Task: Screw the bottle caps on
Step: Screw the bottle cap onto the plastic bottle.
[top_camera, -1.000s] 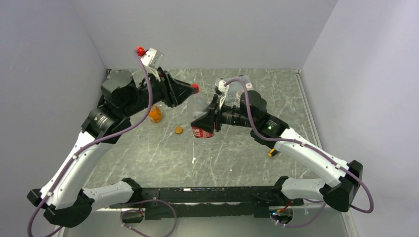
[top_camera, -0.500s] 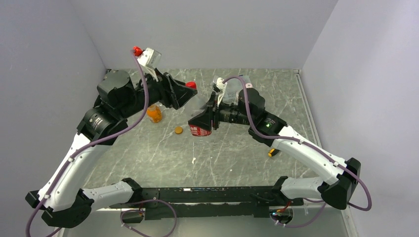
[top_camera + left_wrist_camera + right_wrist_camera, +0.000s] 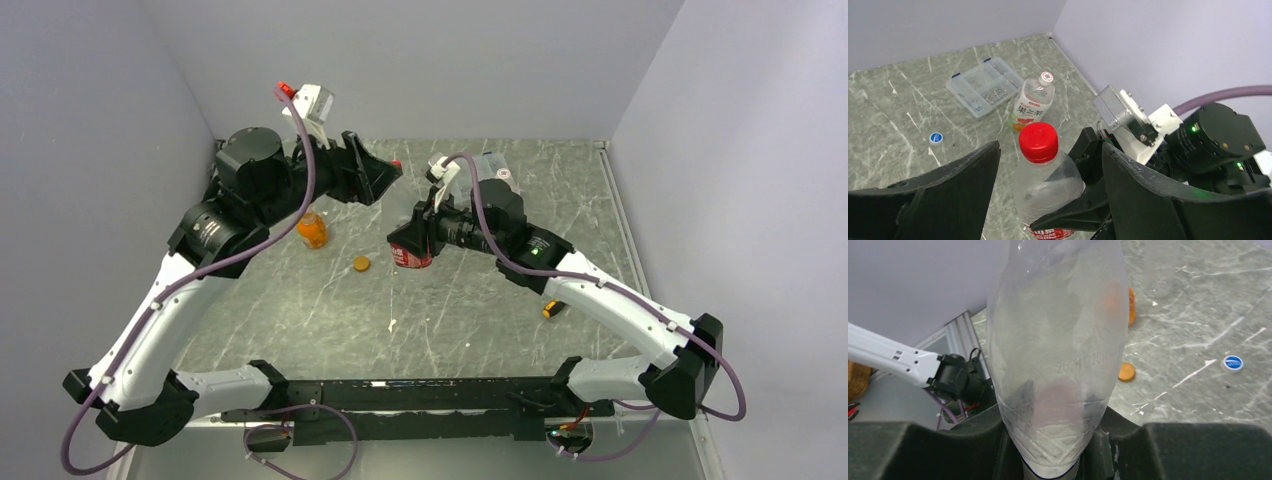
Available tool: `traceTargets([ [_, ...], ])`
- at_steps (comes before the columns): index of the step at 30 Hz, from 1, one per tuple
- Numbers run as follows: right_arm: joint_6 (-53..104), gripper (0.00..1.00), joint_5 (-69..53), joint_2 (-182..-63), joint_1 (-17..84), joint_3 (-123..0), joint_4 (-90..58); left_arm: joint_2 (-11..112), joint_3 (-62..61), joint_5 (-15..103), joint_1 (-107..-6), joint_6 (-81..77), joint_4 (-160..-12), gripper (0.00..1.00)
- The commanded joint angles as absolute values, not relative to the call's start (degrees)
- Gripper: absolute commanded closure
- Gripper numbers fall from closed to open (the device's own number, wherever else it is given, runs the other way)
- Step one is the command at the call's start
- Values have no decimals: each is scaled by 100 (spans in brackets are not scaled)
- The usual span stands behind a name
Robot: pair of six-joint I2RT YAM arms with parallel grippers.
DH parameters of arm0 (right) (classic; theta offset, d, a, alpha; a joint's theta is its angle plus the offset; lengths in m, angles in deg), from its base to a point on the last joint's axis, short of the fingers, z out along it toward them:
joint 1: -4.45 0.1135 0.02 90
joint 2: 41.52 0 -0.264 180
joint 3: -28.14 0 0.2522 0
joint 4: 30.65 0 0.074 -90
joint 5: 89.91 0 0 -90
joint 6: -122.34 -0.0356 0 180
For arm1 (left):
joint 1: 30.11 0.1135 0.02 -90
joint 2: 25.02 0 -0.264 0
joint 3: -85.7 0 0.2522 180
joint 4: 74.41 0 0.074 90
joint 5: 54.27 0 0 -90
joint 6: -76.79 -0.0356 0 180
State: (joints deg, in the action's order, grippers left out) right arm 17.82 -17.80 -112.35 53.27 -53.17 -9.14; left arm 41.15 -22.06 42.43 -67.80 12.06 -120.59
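Note:
The red-labelled bottle (image 3: 412, 252) is held off the table, and my right gripper (image 3: 418, 236) is shut on its clear body (image 3: 1058, 355). A red cap (image 3: 1038, 142) sits on its neck. My left gripper (image 3: 1050, 146) stands open around that cap, one finger (image 3: 948, 190) on each side with gaps showing. The squat orange bottle (image 3: 313, 230) stands at the left, with an orange cap (image 3: 361, 264) lying near it. A white-labelled bottle (image 3: 1034, 102) wearing a whitish cap (image 3: 1046, 77) stands further back. A blue cap (image 3: 936, 137) lies loose on the table.
A flat clear compartment box (image 3: 984, 86) lies near the back wall. A small yellow and black object (image 3: 551, 309) lies beside the right forearm. Walls close in the table on the left, back and right.
The left gripper's jaws have opened away from the red cap, and the left arm has moved a little sideways. The right gripper still holds the bottle, shifted slightly.

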Motion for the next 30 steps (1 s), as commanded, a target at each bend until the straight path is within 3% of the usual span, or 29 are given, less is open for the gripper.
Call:
traceTargets([
  [1, 1860, 85, -1134, -11300, 5432, -5599, -926, 4404, -2607, 3790, -6790, 1334, -12197, 23],
  [16, 1751, 86, -111, -11539, 5683, -5672, -1032, 5012, -2835, 3097, -6790, 1469, -12355, 39],
  [28, 1749, 87, -60, -11667, 5701, -5769, -1053, 5164, -2670, 3118, -6790, 1587, -12286, 40],
  [30, 1749, 87, -62, -11683, 5701, -5776, -1067, 5170, -2617, 3116, -6790, 1605, -12227, 44],
])
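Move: The red cap sits on the upright bottle in the right gripper, roughly 3 cm ahead of the left hand, 3 cm to its right and 2 cm lower. From the left hand, the blue cap on the table lies about 27 cm ahead and 2 cm right, and the orange cap 11 cm ahead and 7 cm left, both some 46 cm down. From the right hand, the red cap is about 13 cm up, 2 cm ahead and 2 cm left. Bring the open left gripper about 6 cm forward and 4 cm down until the red cap stands between its fingers, turning it some 10 degrees counter-clockwise, tipping it slightly down and narrowing the gap without pinching yet. Meanwhile keep the bottle gripped in the right hand and carry it about 3 cm forward and 2 cm down, turning it some 12 degrees clockwise. ##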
